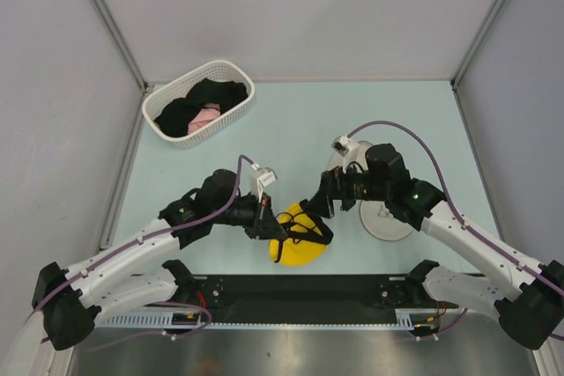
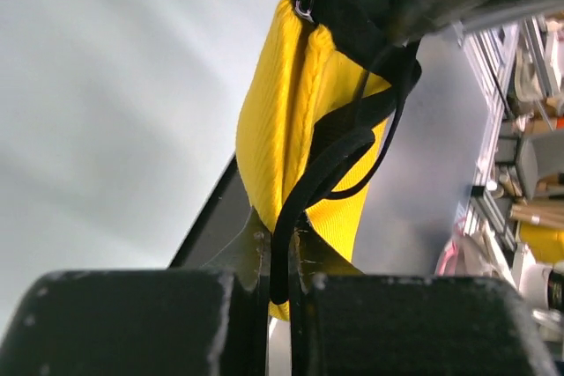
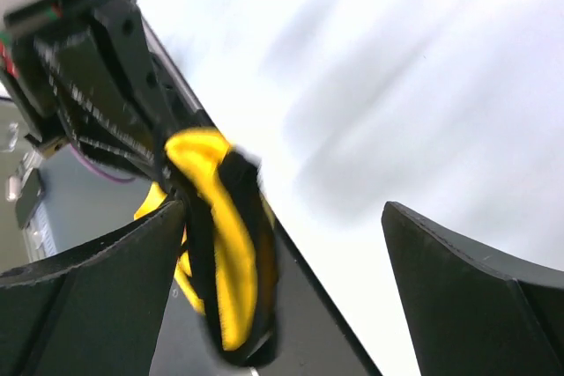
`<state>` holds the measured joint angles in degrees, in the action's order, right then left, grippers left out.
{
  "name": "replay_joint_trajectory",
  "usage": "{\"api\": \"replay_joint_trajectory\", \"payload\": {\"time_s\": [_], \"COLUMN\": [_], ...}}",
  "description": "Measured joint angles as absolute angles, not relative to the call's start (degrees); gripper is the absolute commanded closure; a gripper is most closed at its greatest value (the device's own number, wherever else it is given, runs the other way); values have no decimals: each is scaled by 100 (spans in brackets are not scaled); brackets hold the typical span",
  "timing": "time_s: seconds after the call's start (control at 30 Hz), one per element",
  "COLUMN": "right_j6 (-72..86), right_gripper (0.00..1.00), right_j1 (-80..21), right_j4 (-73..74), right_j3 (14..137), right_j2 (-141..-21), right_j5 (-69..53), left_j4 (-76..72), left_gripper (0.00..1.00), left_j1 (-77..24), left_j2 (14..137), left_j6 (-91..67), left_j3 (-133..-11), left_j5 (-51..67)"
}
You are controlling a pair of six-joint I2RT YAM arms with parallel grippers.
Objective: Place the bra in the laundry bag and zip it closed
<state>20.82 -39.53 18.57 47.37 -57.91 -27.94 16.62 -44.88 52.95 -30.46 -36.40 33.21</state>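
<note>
The yellow bra point(image 1: 304, 239) with black straps hangs folded above the table's near edge, between my two grippers. My left gripper point(image 1: 275, 224) is shut on it; in the left wrist view the fingers point(image 2: 280, 239) pinch a black strap, with the yellow cup point(image 2: 286, 121) hanging just beyond. My right gripper point(image 1: 319, 204) stands wide open right beside the bra. In the right wrist view the bra point(image 3: 225, 253) is blurred, close to the left finger of the open right gripper point(image 3: 284, 209). The white round laundry bag point(image 1: 389, 222) lies on the table, partly hidden under my right arm.
A white slotted basket point(image 1: 231, 75) with black and pink garments stands at the back left. The black base strip point(image 1: 300, 292) runs along the table's near edge below the bra. Grey walls enclose the table on three sides.
</note>
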Motion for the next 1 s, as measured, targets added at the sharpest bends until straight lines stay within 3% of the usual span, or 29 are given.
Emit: {"api": "replay_joint_trajectory", "payload": {"time_s": [0.57, 1.0], "right_j6": [2397, 2635], "right_gripper": [0, 0], "right_j1": [-4390, -4012], "right_j4": [867, 816], "right_j3": [3946, 3828], "right_j2": [-5494, -4890], "right_j5": [-5183, -5050], "left_j4": [2351, 2644], "left_gripper": [100, 100], "left_j1": [-5363, -5557], "left_j2": [5529, 5651], "left_j6": [-2134, -1831], "left_j3": [-4456, -4552], "left_j5": [3378, 3382]}}
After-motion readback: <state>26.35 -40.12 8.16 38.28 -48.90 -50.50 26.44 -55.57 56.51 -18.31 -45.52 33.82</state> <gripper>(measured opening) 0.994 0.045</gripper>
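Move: Pinched in the closed left fingers, the bra hangs with its middle about 4 cm to the right of that hand and 5 cm below it, about level front to back. From the open right hand, the bra's middle lies some 6 cm back, 4 cm to the left and 9 cm lower. The laundry bag lies flat on the table about 14 cm ahead of the right hand, 15 cm to its right and 18 cm below. Swinging back towards the bra's free end, the wide-open right hand travels nearly 10 cm, then eases forward a little and rises, ending about 8 cm back; it turns some 20 degrees counter-clockwise and its fingers tip up, coming to either side of the bra without closing. The left hand keeps its pinch, drawing the bra about 4 cm back and slightly up while turning clockwise. ##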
